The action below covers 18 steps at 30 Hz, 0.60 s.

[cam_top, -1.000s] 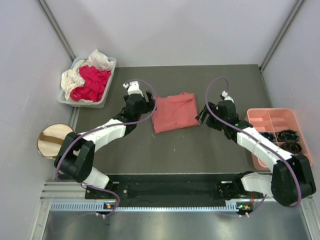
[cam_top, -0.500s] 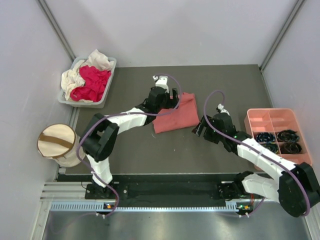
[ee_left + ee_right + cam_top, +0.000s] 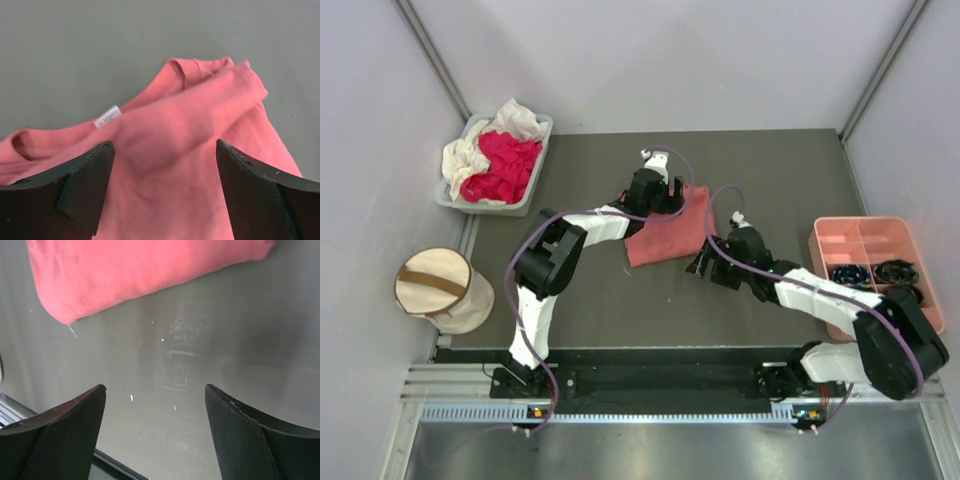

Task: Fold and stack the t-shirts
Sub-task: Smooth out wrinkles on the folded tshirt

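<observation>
A folded salmon-pink t-shirt (image 3: 668,238) lies mid-table. My left gripper (image 3: 670,200) hovers open over its far edge; in the left wrist view the pink cloth (image 3: 190,130) with its white neck label (image 3: 108,116) fills the space below the gripper (image 3: 164,145), nothing pinched. My right gripper (image 3: 702,264) is open just off the shirt's near right corner. In the right wrist view that gripper (image 3: 155,387) is over bare table, with the shirt's folded edge (image 3: 140,270) ahead of it. Magenta-red (image 3: 505,165) and cream-white (image 3: 465,155) t-shirts lie crumpled in a grey bin (image 3: 537,165).
A salmon-pink compartment tray (image 3: 850,232) holding dark items stands at the right edge. A cream drum-shaped fabric bin (image 3: 440,290) with a brown strap sits on the table's near left corner. Grey walls close in the left, back and right.
My left arm has swung right, from beside the shirt's left edge to over its far edge. My right gripper has moved left and nearer, to the shirt's near right corner. Both stayed open.
</observation>
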### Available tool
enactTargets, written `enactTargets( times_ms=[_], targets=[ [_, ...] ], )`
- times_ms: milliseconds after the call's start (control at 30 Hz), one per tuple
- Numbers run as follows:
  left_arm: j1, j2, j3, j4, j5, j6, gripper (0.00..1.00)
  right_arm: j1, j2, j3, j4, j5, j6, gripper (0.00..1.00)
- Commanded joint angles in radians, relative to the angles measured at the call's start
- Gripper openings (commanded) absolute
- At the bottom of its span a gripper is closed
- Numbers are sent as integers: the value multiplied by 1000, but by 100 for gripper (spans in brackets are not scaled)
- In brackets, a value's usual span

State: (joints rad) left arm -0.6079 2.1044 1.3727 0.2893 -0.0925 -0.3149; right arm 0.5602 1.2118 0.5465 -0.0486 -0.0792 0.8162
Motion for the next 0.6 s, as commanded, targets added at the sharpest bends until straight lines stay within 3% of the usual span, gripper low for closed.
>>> enactTargets(
  times_ms=[0,267,567],
  targets=[
    [37,16,65,57,19,11,87,41,133,78,145,-62,14,80],
    [106,-38,60,85,48,-7,89,55,281,162,194,-59,6,80],
    [149,134,212,59,88,-30,88,56,356,224,196,-53,-2,80]
  ],
)
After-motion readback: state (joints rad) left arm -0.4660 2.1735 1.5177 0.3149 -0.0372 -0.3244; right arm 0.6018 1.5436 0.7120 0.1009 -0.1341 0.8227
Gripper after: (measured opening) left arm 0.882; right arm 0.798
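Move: The folded t-shirt lies under the left hand: its middle is about 8 cm back, 2 cm to the right and 5 cm below, and its collar tag is some 2 cm ahead and 2 cm left. From the right hand the shirt's middle is roughly 11 cm ahead, 10 cm left and 6 cm below. Its near right corner lies about 5 cm ahead and 2 cm right of that hand, the near left corner some 19 cm left and 1 cm ahead. The folded t-shirt's near edge is approached by the right hand, open, which goes about 5 cm left while sinking a couple of centimetres, then eases forward some 3 cm. The left hand, also open, travels forward and left about 8 cm over the far collar edge, away from the shirt's middle, rising about 3 cm towards the end. Contact can't be made out for either. ##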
